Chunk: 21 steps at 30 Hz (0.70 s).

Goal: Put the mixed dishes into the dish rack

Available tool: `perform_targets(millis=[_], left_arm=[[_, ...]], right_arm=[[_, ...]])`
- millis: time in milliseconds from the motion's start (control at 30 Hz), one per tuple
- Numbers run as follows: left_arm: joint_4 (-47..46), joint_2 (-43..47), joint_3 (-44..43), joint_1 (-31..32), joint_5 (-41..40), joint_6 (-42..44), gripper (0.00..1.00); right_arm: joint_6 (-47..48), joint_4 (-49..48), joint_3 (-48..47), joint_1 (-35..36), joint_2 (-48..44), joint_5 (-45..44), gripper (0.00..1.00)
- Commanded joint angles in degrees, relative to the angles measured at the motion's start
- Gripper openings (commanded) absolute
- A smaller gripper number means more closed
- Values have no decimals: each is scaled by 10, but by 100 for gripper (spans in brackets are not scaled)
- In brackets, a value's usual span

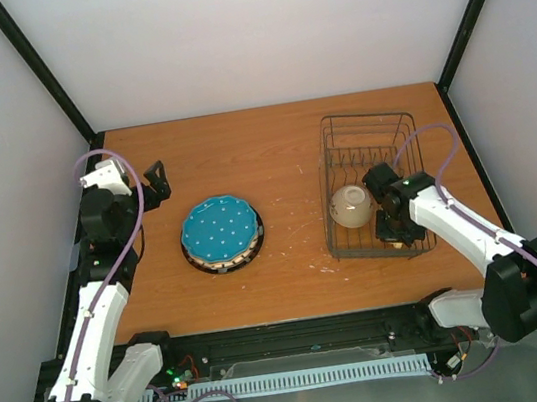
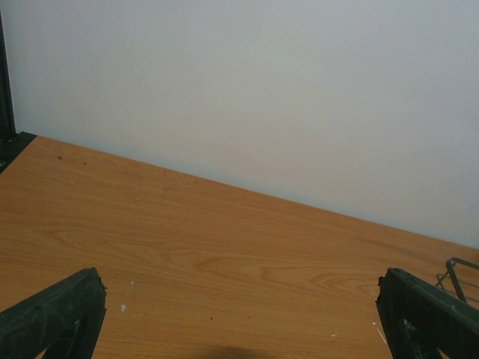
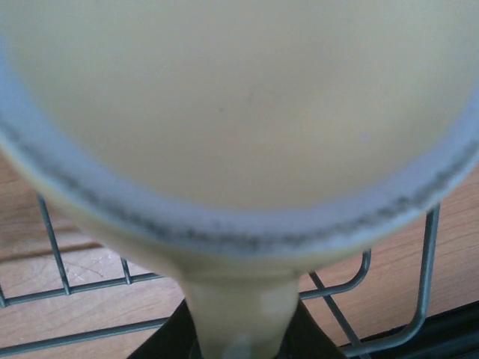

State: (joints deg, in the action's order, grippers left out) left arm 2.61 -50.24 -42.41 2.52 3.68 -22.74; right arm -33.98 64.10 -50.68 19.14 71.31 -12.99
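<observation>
The cream-white bowl [image 1: 349, 207] rests bottom up in the left part of the dark wire dish rack [image 1: 368, 136]. My right gripper [image 1: 371, 209] is shut on the handle of a yellow mug. In the right wrist view the mug [image 3: 239, 112] fills much of the frame, its handle pinched at my right gripper [image 3: 239, 340], with rack wires [image 3: 75, 290] below. A teal dotted plate [image 1: 219, 227] tops a stack of plates mid-table, other plates' edges showing under it. My left gripper [image 1: 155, 180] hovers open at the far left, away from the stack. In its own view the left gripper [image 2: 239, 321] has only bare table between its fingers.
White walls with black corner posts [image 1: 39, 73] close in the wooden table [image 1: 271, 150] on three sides. A corner of the rack [image 2: 458, 271] shows at the right edge of the left wrist view. Cables loop off both arms.
</observation>
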Motion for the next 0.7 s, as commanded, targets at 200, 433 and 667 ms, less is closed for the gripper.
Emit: perform_targets(millis=[200,433,667], left_arm=[[-5,9,-10,-5,-14,27,100],[20,8,-19,-5,9,39,100],[108,-41,-68,-39,154,61,100]], right_arm=[[0,-2,6,-4,18,18,32],[-13,26,-13,-4,-5,22,43],[-23,91,-168,-1,-102,-2,42]])
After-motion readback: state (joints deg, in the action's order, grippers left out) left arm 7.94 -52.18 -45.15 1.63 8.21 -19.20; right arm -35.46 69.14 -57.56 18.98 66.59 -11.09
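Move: Just below the right hand, which still grips the mug by its handle, is the mug's spot on the rack floor, about 5 cm ahead, 1 cm left and 6 cm down. The upturned bowl stands roughly 9 cm ahead and 10 cm left of the hand; the rack's near end is some 4 cm back and 4 cm left. From the left hand, the mug's spot lies about 55 cm right, 12 cm back and well below. Easing the mug down barely 1 cm onto the rack floor, the right hand opens its fingers to a little under half and frees the handle. After a brief pause it rises quickly, about 5 cm straight up away from the mug, fingertips tipping forward some 10 degrees. ##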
